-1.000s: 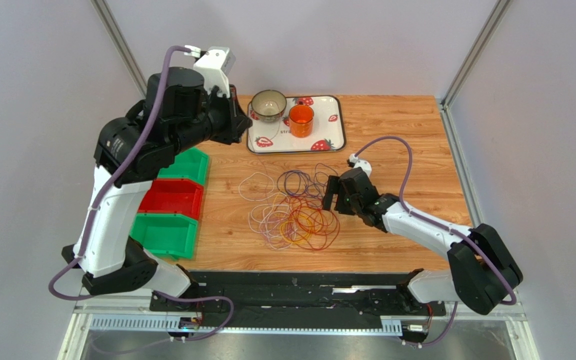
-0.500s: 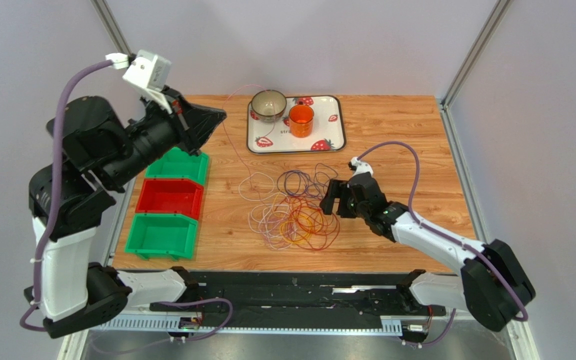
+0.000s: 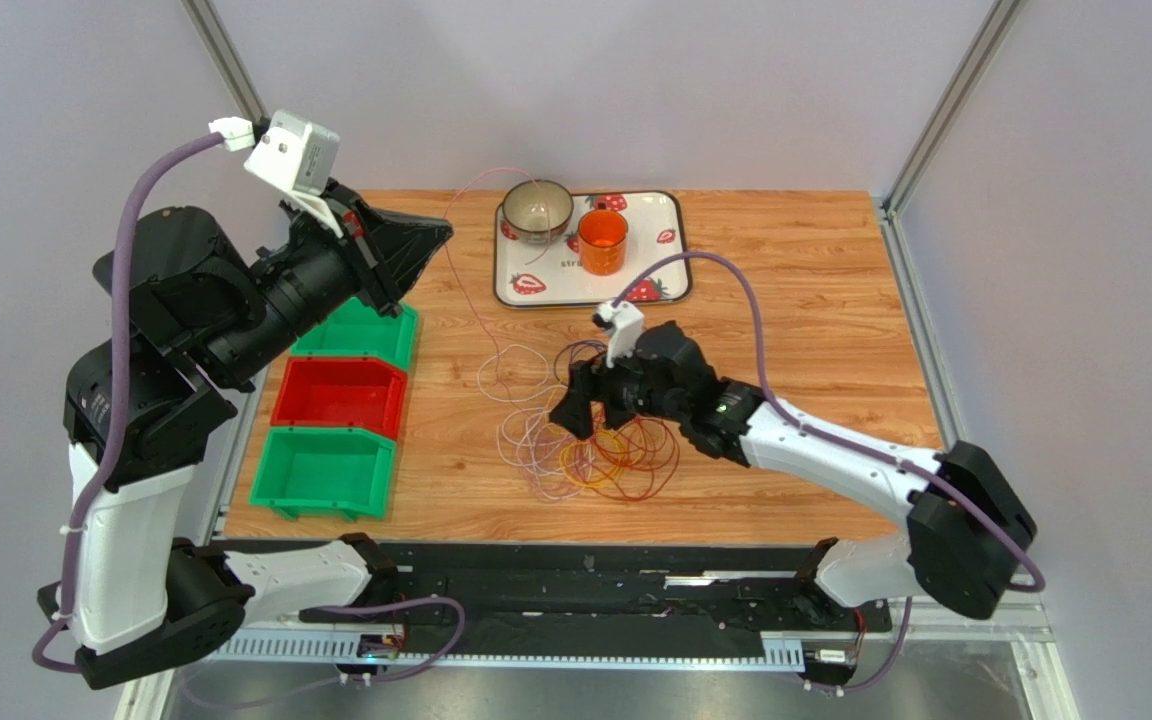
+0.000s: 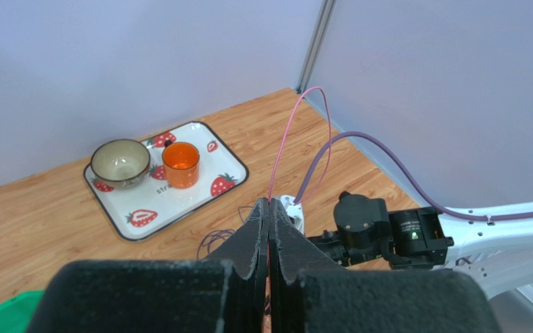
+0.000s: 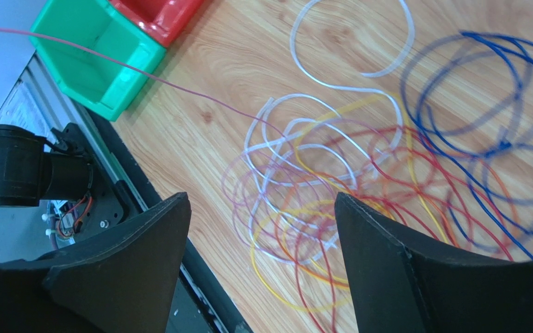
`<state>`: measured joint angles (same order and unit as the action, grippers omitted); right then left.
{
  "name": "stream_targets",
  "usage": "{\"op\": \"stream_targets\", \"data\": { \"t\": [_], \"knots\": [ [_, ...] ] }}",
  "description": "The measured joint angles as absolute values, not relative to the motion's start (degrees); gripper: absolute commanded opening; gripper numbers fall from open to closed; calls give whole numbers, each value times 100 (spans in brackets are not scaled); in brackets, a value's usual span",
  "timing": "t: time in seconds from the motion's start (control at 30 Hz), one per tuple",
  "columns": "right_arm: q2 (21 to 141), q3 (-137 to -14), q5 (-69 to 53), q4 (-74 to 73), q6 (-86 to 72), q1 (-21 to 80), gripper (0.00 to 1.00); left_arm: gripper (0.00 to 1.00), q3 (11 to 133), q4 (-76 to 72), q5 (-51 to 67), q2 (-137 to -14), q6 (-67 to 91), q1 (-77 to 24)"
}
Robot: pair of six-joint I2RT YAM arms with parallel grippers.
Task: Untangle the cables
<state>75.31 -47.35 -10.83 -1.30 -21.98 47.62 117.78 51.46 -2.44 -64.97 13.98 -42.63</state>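
Observation:
The cables [image 3: 597, 438] lie as a loose heap of orange, red, yellow, white and purple loops mid-table. My right gripper [image 3: 593, 413] hovers open directly over the heap; in the right wrist view the loops [image 5: 318, 187] show between its wide-apart fingers [image 5: 401, 257], which touch nothing. My left gripper [image 3: 432, 237] is raised high at the left, shut on one thin pink cable [image 4: 284, 142]. That strand arcs up past the tips and runs taut [image 5: 144, 73] down into the heap.
A strawberry tray [image 3: 654, 258] at the back holds a bowl [image 3: 537, 210] and an orange cup [image 3: 602, 240]. Three bins stand along the left edge: green [image 3: 379, 333], red [image 3: 339, 398], green [image 3: 324, 468]. A black rail runs along the near edge.
The right arm has swung left from beside the heap to directly over it. The left arm lifted up and back to the left with the pink cable, then held still.

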Motion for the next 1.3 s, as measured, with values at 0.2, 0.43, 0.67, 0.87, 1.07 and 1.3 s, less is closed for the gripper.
{"op": "stream_targets", "data": {
  "t": [0.2, 0.43, 0.67, 0.87, 1.07, 1.3],
  "knots": [
    [8700, -5723, -1345, -14, -2051, 5028, 78, 0, 11583, 5135, -318, -6357, 1391, -4263],
    [9537, -6471, -1446, -12, -2008, 5131, 68, 0, 11345, 5074, -416, -6069, 1356, -4263],
    [9931, -6840, -1396, -21, -2012, 5275, 0, 0, 11198, 5065, -548, -5863, 1306, -4263],
    [9966, -7183, -1356, -80, -2102, 5330, 0, 0, 11052, 5072, -655, -5736, 1286, -4263],
    [9854, -7673, -1168, -491, -2051, 5334, 0, 0, 10860, 5070, -812, -5509, 1288, -4263],
    [9428, -8901, -891, -1090, -1841, 5334, 0, 0, 10180, 5048, -1140, -4921, 1339, -4263]
  ]
}}
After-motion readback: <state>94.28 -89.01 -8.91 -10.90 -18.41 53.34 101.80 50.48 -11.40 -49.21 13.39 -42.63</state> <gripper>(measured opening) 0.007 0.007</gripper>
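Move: The pink cable's strand, hanging from the left fingers, crosses about 11 cm to the right hand's left, 2 cm ahead and at about its height. The cable pile's middle lies 8 cm ahead, 2 cm right and some 14 cm below the right hand; the white loop 15 ahead and 7 left, the blue coil 16 ahead and 7 right, both equally low. From the left hand, that strand's crossing is 40 cm down, 5 ahead, level sideways. The right fingers shut on the hanging pink strand after the open hand sweeps about 11 cm left and slightly forward to it; keeping that pinch, the right hand then rises some 14 cm, edging forward. The left hand, high up and still gripping the pink cable, eases about 6 cm left with a little back and down. ##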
